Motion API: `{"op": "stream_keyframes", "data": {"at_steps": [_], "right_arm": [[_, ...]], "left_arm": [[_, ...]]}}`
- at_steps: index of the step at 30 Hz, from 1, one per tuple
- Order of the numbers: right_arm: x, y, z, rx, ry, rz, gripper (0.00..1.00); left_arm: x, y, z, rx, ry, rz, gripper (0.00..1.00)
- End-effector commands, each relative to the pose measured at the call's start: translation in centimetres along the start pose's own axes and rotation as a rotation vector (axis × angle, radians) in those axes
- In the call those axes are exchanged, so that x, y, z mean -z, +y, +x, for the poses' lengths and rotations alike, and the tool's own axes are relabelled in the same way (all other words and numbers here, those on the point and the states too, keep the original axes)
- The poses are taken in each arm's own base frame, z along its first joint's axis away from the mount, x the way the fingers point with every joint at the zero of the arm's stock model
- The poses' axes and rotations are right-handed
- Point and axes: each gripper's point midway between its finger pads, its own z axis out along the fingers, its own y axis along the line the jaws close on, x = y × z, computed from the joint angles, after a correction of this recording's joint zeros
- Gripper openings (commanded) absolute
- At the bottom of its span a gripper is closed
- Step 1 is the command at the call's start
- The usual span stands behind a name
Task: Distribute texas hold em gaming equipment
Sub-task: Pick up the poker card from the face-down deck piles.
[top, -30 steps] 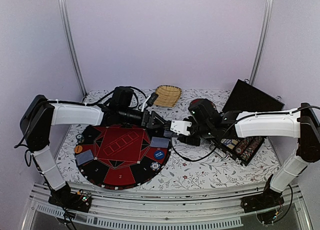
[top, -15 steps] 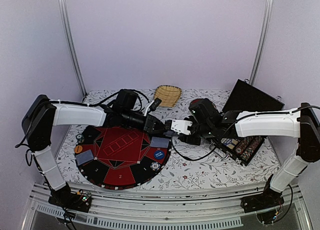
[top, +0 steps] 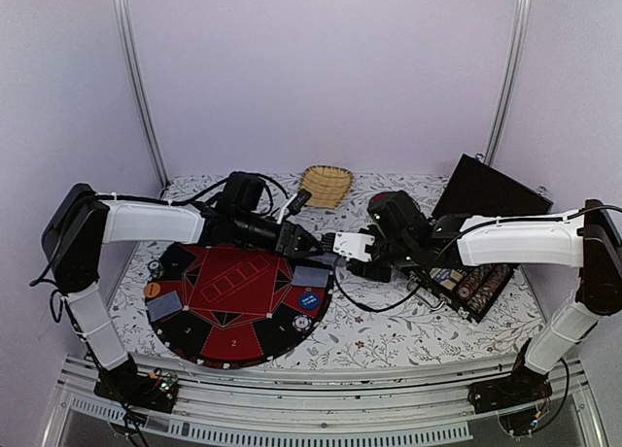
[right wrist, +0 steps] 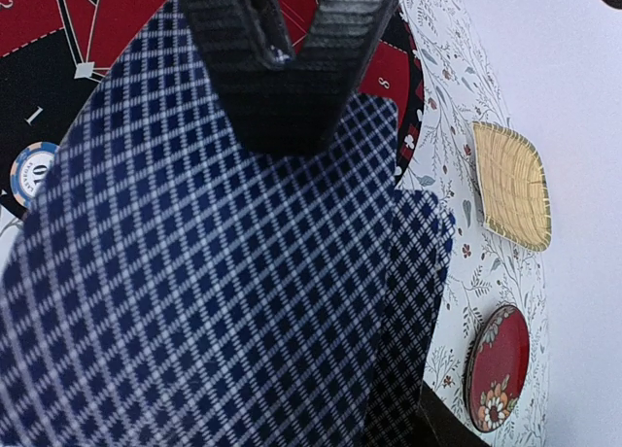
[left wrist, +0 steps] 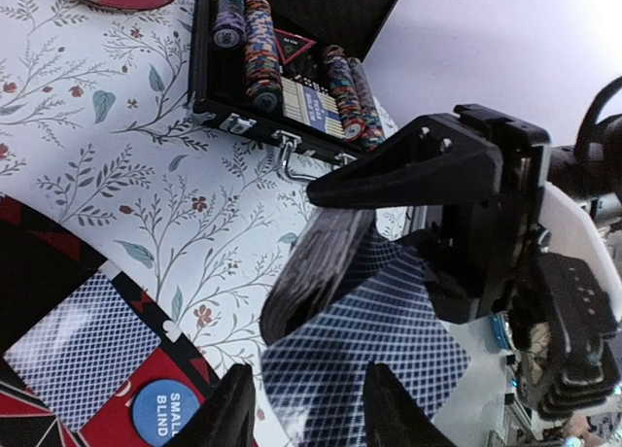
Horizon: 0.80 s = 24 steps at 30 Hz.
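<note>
Over the tablecloth my right gripper (top: pixel 362 247) is shut on a stack of blue-backed playing cards (left wrist: pixel 389 321), which fill the right wrist view (right wrist: pixel 194 272). Its black fingers (left wrist: pixel 418 165) clamp the stack above and below. My left gripper (top: pixel 319 243) meets it tip to tip. In the left wrist view this gripper (left wrist: pixel 306 408) is open, its fingertips apart over the near edge of the top card. My right gripper's ribbed fingers (right wrist: pixel 292 97) overlap that card's far edge. Two cards (top: pixel 309 276) (top: pixel 163 305), a blue small-blind button (top: pixel 309 298) and a white chip (top: pixel 302 322) lie on the red-and-black mat (top: pixel 233 282).
An open black case (top: pixel 471 287) with rows of chips (left wrist: pixel 262 58) stands at the right, under the right arm. The straw basket (top: pixel 326 185) sits at the back centre and a dark-red plate (right wrist: pixel 501 369) lies near it. An orange chip (top: pixel 153 290) rests on the mat's left rim.
The left arm has shifted a little toward the front and right while its fingers stay at the cards. The right arm and the cards in it have hardly moved.
</note>
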Motion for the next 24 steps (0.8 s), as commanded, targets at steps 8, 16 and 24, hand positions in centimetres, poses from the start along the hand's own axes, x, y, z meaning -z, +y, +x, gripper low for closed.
{"op": "stream_keyframes", "data": {"at_steps": [8,16,24], "right_arm": [[0.2,-0.7,-0.3,-0.027,-0.028,0.019,0.47],[0.2,-1.0,0.0,-0.039,-0.023,0.025,0.46],[0.0,-1.5,0.3,-0.067,-0.033,0.029,0.46]], "left_arm": [[-0.4,-2.7,-0.8,-0.021,-0.004,0.157,0.26],[0.9,-3.7,-1.5,-0.045,-0.020,0.145,0.00],[1.9,-3.7,-1.7,-0.050,-0.042,0.133,0.00]]}}
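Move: The face-down deck, still gripped by the right hand near its right end, is in the air just beyond the left fingertips: its middle lies about 4 cm right of the left hand, 1 cm back and 1 cm lower, and from the right hand about 4 cm left, 1 cm ahead and 1 cm below. On the mat some 13 cm below the left hand, the dealt cards lie level with it and 3 cm left; the small blind chip is 6 cm back and 4 cm left. A card at the deck's free left end is pinched edge-on by the left fingers, which go from under half open to fully shut while that hand rises about 1.5 cm, easing back and right by about 1 cm. With the card gripped, it draws straight up nearly 2 cm more; the right hand keeps its hold on the deck, drifting about 1 cm right and forward. ##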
